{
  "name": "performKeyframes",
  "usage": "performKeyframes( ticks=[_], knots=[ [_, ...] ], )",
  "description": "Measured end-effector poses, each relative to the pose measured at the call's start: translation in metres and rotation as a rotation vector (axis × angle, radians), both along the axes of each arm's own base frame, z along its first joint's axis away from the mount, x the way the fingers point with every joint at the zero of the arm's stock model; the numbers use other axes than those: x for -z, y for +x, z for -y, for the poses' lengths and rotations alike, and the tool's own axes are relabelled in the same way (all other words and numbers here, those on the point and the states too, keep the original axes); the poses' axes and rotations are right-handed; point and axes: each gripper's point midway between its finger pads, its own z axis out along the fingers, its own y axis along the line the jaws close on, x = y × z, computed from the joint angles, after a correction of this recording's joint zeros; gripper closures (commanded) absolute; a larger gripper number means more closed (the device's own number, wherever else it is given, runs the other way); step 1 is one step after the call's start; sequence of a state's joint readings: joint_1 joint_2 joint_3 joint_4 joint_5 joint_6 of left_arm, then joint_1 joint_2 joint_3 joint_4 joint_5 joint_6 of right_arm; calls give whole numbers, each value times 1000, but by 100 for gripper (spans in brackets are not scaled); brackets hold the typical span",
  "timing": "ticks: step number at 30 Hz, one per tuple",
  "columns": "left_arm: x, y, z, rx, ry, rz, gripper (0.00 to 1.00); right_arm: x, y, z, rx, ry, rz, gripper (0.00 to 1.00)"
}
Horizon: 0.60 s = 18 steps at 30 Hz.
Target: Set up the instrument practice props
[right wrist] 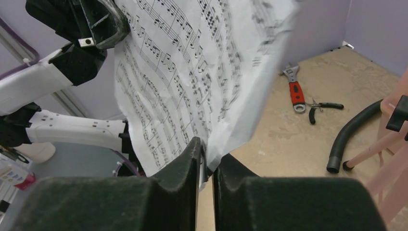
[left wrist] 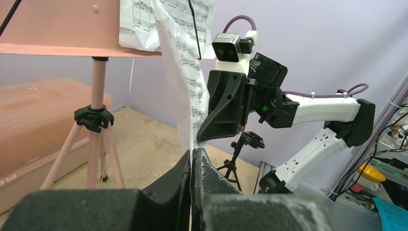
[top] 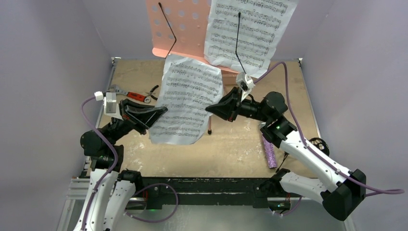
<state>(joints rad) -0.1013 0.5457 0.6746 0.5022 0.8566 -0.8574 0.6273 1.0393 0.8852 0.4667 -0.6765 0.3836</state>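
Note:
A white sheet-music page (top: pixel 187 101) hangs in the air in front of the pink perforated music stand (top: pixel 180 29). My left gripper (top: pixel 161 111) is shut on the page's left edge, and the paper is pinched flat between its fingers (left wrist: pixel 193 151). My right gripper (top: pixel 210 109) is at the page's right edge. Its jaws (right wrist: pixel 210 154) stand a narrow gap apart, with the paper's edge (right wrist: pixel 192 72) between them against the left finger. Another page (top: pixel 248 31) rests on the stand. The purple microphone (top: pixel 269 154) lies on the table at the right. The small black mic stand (left wrist: pixel 238 154) stands upright.
A red-handled wrench (top: pixel 130 95) and pliers (top: pixel 153 91) lie at the table's back left. A pink plastic box (left wrist: pixel 38 120) sits behind the stand's tripod legs (left wrist: pixel 98 120). A black curved tube (right wrist: pixel 351 134) lies near the stand's foot. Purple walls close in the table.

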Motion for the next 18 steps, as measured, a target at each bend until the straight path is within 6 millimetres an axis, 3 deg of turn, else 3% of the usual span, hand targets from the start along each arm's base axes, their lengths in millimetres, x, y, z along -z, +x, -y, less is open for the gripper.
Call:
performKeyframes(
  ticks=[1,4,7,10,13,18],
  knots=[
    [-1,-1,0,0,0,7,100,-1,0,0,0,1,2,100],
    [-1,-1,0,2,3,14,97,-3,-1,1,1,5,4,100],
    [6,4,1,-5,30,-4,68,-6,-4,4,6,3,13,100],
    [19,15,0,-36,98,-37,53,-12,-8,8,12,-4,43,100],
    [27,26,0,-55,171,-47,48,-15,-11,13,20,-34,88,100],
    [35,43,2,-45,228,-58,49,-10,-11,18,31,-123,141,100]
  ],
)
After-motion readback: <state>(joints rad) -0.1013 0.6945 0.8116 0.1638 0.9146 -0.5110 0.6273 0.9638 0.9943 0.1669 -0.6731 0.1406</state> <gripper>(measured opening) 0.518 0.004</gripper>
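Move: The loose sheet of music is already pinched at its left edge by the left hand, its middle roughly 6 cm to that hand's right and 3 cm ahead. From the right hand, whose nearly shut fingers straddle the right edge, its middle lies about 7 cm left and 3 cm ahead. The stand's ledge is some 16 cm straight ahead of the right hand and slightly higher; the placed sheet is about 20 cm ahead, 12 cm right and 14 cm up. The loose sheet changes hands: the right fingers close the rest of the way on its right edge, then that hand draws roughly 2 cm right and a little back and up, keeping its pinch. Just after, the left fingers open to about half and the hand slides some 5 cm forward and down, tips dipping about 15 degrees, with the sheet still between its open jaws. ##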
